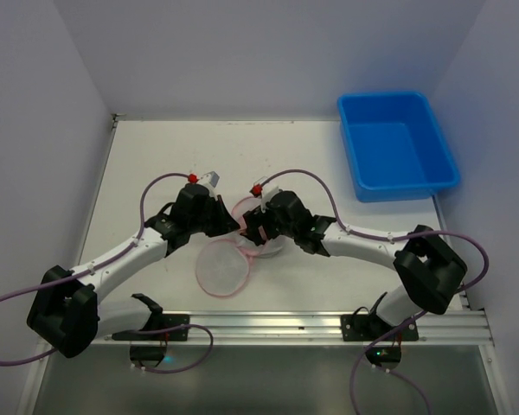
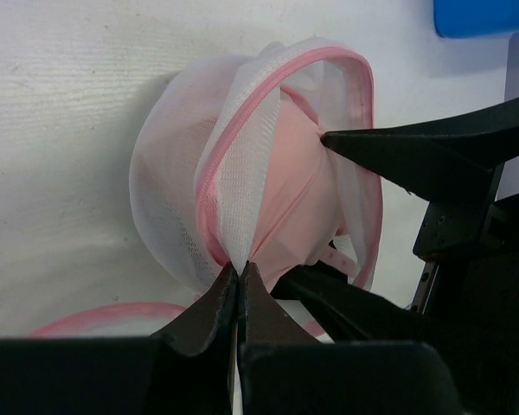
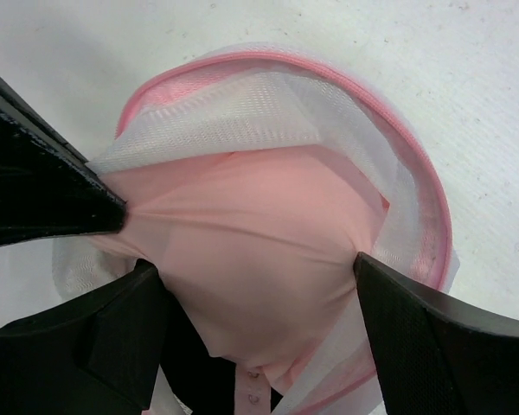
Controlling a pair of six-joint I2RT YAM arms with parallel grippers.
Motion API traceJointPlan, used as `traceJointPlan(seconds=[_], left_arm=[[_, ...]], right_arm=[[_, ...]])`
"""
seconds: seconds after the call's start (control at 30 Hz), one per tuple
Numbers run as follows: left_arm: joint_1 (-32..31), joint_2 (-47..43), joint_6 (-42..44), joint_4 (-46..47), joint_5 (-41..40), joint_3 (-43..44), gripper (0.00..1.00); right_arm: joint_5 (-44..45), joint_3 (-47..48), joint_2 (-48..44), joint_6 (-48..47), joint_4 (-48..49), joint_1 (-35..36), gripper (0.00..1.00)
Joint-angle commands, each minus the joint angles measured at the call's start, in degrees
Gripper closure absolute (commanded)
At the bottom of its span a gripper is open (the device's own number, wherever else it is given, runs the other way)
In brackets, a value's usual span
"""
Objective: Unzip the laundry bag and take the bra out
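The laundry bag (image 2: 177, 186), white mesh with pink zipper trim, stands unzipped at mid-table (image 1: 253, 212). Its round flap (image 1: 223, 268) lies flat toward the arms. The pale pink bra (image 3: 259, 216) bulges out of the opening (image 2: 294, 173). My left gripper (image 2: 240, 266) is shut on the bag's white mesh edge beside the zipper, and the pink fabric is drawn into creases toward that pinch. It sits just left of the bag (image 1: 232, 226). My right gripper (image 3: 255, 264) is open wide, one finger on each side of the bra cup. It reaches in from the right (image 1: 259, 229).
A blue plastic bin (image 1: 396, 145) stands at the back right of the white table (image 1: 156, 156). Both arms meet at the bag in the middle. Purple cables loop over each wrist. The metal rail (image 1: 329, 324) with the arm bases runs along the near edge.
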Motion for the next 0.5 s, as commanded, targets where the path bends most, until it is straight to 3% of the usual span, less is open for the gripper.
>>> traceJointPlan(seconds=[0.0,0.17,0.23,0.27,0.3,0.4,0.47], left_arm=[[-0.1,-0.8,1.6,0.1,0.2,1.9,1.00],[-0.1,-0.6,1.3,0.9,1.4,2.0,1.00],[-0.2,-0.7,1.2,0.9,1.5,2.3,1.00],[-0.1,-0.8,1.2,0.7,1.3,2.4,0.97],[-0.2,-0.9,1.0,0.7,1.1,2.3,0.92],[-0.1,-1.5,0.3,0.7,0.9,1.6,0.76],[0.0,-2.0,-0.3,1.2,0.9,1.0,0.67]], right_arm=[[1.4,-1.5,-1.0,1.2,0.9,-1.7,0.17],[-1.2,-0.7,-0.1,0.9,0.6,-1.7,0.34],[-1.7,-0.3,0.1,0.8,0.2,-1.7,0.50],[-2.2,-0.4,-0.1,1.0,0.3,-1.7,0.57],[-2.7,-0.5,-0.2,1.2,0.5,-1.7,0.71],[-3.2,-1.0,-1.2,1.8,0.8,-1.7,0.95],[-3.6,-1.5,-1.8,2.3,0.9,-1.7,1.00]])
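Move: The right hand stands wide open over the unzipped bag, with the bra's middle about 2 cm ahead, 1 cm to its left and 2 cm below. The bag edge pinched by the left fingers is some 4 cm left of the right hand, 2 cm farther out and 1 cm higher; the lid flap lies about 7 cm back, 8 cm left and 7 cm below. From the left hand the bra is level ahead, about 3 cm to the right and 3 cm below. Staying practically in place, within about 1 cm, and tipping only slightly, the right hand shuts its fingers from wide open to almost closed, pinching the pink bra cloth that lay between them inside the bag's mouth. Late in that squeeze the left hand, also staying where it is beside the opening, parts its fingers to roughly a third of their range and lets go of the mesh bag edge it was holding. ##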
